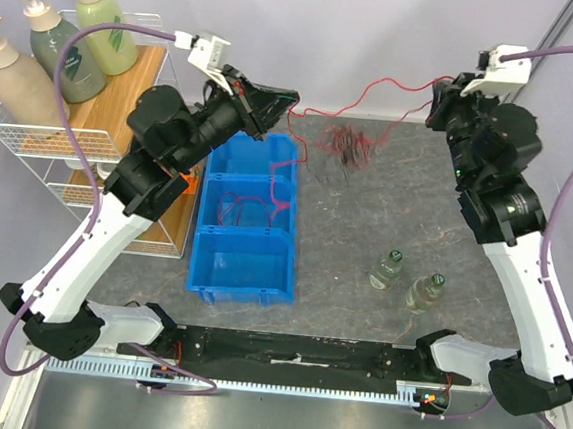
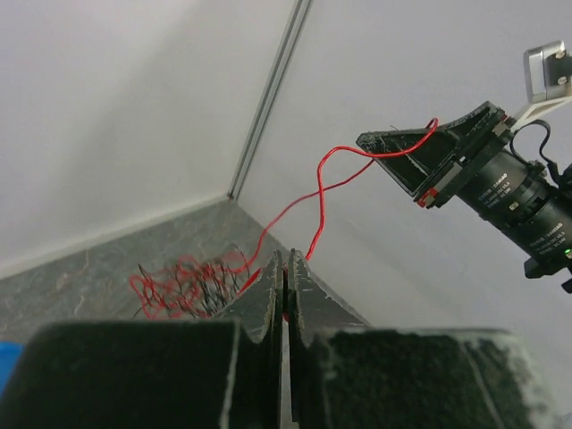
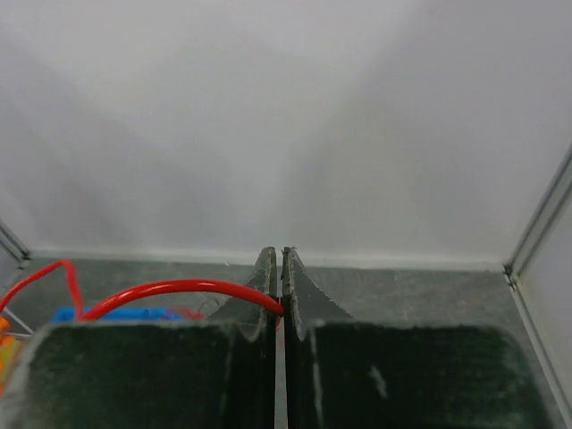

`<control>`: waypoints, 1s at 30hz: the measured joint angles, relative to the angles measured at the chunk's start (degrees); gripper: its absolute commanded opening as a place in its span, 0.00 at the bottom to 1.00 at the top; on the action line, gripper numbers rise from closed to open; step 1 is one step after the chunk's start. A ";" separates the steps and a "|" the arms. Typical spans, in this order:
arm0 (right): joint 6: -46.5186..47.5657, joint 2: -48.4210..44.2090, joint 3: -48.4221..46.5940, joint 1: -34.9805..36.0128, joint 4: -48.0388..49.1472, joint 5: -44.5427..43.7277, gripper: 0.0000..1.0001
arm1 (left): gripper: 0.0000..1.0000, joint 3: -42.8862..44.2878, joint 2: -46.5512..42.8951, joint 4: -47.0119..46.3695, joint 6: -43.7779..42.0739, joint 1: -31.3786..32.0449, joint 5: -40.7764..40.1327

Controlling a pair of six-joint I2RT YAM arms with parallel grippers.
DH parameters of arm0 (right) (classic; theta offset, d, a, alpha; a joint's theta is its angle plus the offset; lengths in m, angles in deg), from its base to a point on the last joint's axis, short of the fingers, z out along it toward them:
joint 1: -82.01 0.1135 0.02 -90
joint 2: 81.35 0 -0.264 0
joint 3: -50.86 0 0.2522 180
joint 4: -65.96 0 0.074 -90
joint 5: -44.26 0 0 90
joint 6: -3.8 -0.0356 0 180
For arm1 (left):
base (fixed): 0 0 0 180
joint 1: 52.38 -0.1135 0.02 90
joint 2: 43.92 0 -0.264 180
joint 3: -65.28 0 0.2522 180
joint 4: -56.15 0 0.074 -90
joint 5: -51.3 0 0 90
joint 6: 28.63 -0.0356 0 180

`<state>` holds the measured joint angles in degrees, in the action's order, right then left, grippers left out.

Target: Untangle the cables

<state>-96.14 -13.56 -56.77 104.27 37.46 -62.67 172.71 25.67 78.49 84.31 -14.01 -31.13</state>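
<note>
A tangle of thin red and black cables [image 1: 348,145] hangs in the air over the grey mat near the back wall, and the left wrist view shows it [image 2: 183,284] below and left of the fingers. One red cable [image 1: 372,92] stretches in the air between both grippers. My left gripper [image 1: 292,103] is shut on one end of it, and the strand [image 2: 315,201] rises from the closed jaws [image 2: 284,261] toward the right gripper [image 2: 389,147]. My right gripper [image 1: 440,99] is shut on the other end, where the red cable [image 3: 170,288] enters the pinched fingers [image 3: 275,256] from the left.
A blue three-compartment bin [image 1: 243,271] sits left of centre, with loose red cables [image 1: 257,207] in its middle compartment. Two small glass bottles [image 1: 387,271] [image 1: 425,292] lie on the mat at the right. A white wire rack [image 1: 33,132] with soap bottles stands at the far left.
</note>
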 measured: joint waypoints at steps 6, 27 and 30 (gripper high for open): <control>0.37 4.52 8.96 -1.70 0.04 -5.68 0.00 | 0.02 -2.36 1.38 0.72 0.07 -0.04 0.11; -2.05 -7.10 -6.82 -4.13 -2.58 -5.86 0.00 | 0.02 -4.98 -5.60 1.22 -1.27 0.24 -1.77; -2.71 -2.89 -1.44 -5.55 -3.21 -5.33 0.00 | 0.02 -4.98 -6.62 2.36 -1.70 -0.13 -2.91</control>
<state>-98.85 -16.44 -58.21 98.72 34.24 -68.00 167.72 19.04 80.85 82.61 -14.14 -34.04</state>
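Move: Ahead of both raised hands, which keep a red cable pinched between them, the red-and-black tangle hangs: about 16 cm ahead, 10 cm right and 35 cm below the left hand; about 10 cm ahead, 10 cm left and 34 cm below the right. The blue bin's middle lies some 2 cm ahead and 9 cm left of the left hand. The nearer bottle sits about 15 cm back and 3 cm right of the right hand. Whipping the held cable, the right hand plunges about 30 cm with a 7 cm reach forward, its fingers tipping down some 40 degrees, then snaps up and back beyond its starting height and starts down and forward again, ending about 5 cm farther right. The left hand sinks about 5 cm, then rises and drifts left. Both grippers stay shut on the cable. ##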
